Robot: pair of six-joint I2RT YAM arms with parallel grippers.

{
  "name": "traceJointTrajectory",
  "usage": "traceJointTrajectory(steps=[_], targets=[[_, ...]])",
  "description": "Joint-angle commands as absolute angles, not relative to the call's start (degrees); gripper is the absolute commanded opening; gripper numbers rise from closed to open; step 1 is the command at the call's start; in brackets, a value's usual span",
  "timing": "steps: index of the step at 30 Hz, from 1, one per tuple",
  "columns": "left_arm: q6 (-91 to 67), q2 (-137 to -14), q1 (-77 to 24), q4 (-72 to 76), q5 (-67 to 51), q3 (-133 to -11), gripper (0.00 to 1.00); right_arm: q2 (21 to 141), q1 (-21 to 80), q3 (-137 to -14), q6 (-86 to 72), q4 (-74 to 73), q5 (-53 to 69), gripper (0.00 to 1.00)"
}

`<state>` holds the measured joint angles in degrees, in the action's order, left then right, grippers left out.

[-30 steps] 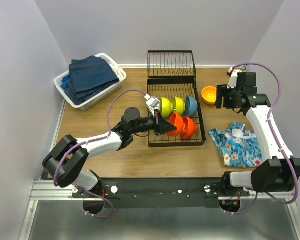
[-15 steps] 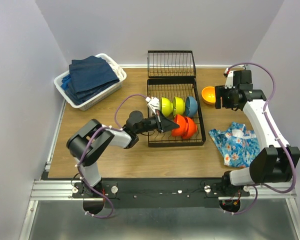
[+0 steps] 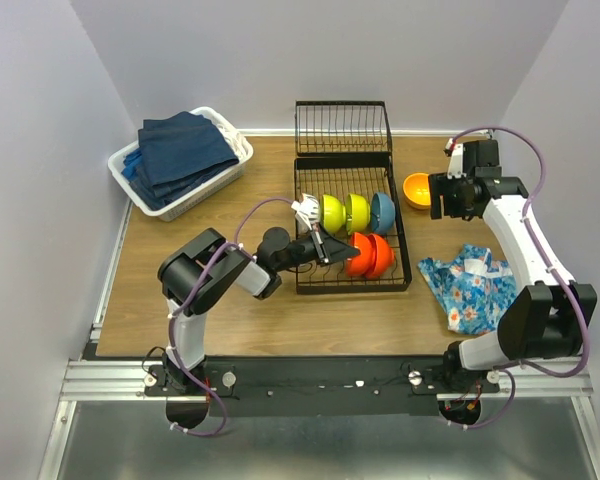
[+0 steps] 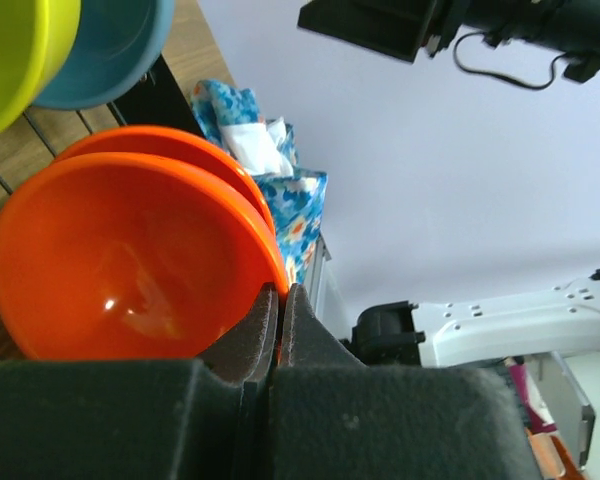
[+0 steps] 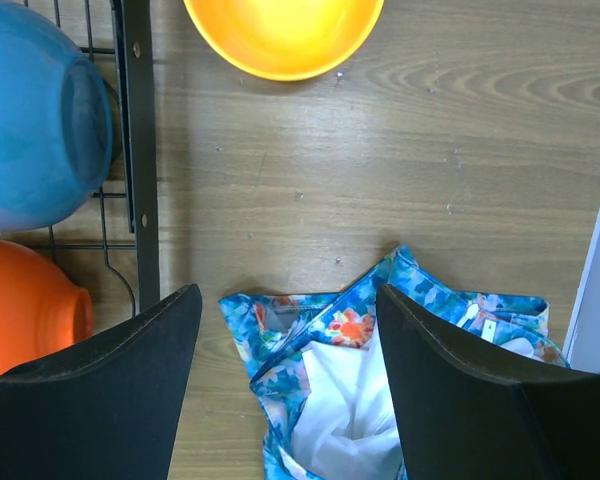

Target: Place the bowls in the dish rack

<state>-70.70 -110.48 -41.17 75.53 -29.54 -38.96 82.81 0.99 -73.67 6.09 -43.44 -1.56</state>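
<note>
The black wire dish rack (image 3: 352,288) holds two lime-yellow bowls (image 3: 331,212) and a blue bowl (image 3: 382,211) in its back row. Two red-orange bowls stand on edge in the front row. My left gripper (image 3: 338,253) is shut on the rim of the nearer red-orange bowl (image 4: 130,270), with the other red-orange bowl (image 4: 180,145) right behind it. An orange-yellow bowl (image 3: 417,189) sits on the table right of the rack. My right gripper (image 3: 442,195) hovers just beside it, open and empty (image 5: 288,300), with the orange-yellow bowl (image 5: 280,35) ahead of its fingers.
A floral blue cloth (image 3: 475,290) lies crumpled at the right, under the right arm. A white basket of navy towels (image 3: 180,160) stands at the back left. The rack's smaller hinged section (image 3: 342,127) rises behind the bowls.
My left arm has folded in towards the rack, carrying the red-orange bowl a little right against the other one. The right gripper has dropped slightly beside the orange-yellow bowl.
</note>
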Motion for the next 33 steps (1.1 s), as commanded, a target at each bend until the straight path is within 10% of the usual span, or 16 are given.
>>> traceJointTrajectory(steps=[1,33], targets=[[-74.44,-114.34,-41.13,88.5,-27.07,-39.9,0.0,84.64,0.53,-75.85,6.86,-45.09,-2.81,0.79],[-47.82,-92.3,-39.55,48.02,-28.74,-35.24,0.54,102.74,-3.51,-87.36,1.5,-39.03,2.63,0.78]])
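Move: The left hand already pinches the rim of the front orange-red bowl in the rack; its middle lies about 3 cm ahead and 4 below, with the second orange-red bowl about 2 cm ahead and 6 right, and a lime bowl 12 cm ahead, 1 right. For the right hand, the yellow bowl is some 17 cm ahead, 2 left, 11 below; the blue bowl about 9 ahead, 11 left; the flowered cloth 8 back, 9 right. The left hand lets the rim out of its pinch, opening from shut to about half while almost staying in place, then eases some 2.5 cm to the left and slightly back, its left side rolling up about 10 degrees. Meanwhile the right hand dips barely a centimetre and comes back up, then reaches about 6 cm forward and 4 cm down towards the yellow bowl, drifting a little right late on, fingers kept wide open and touching nothing. ##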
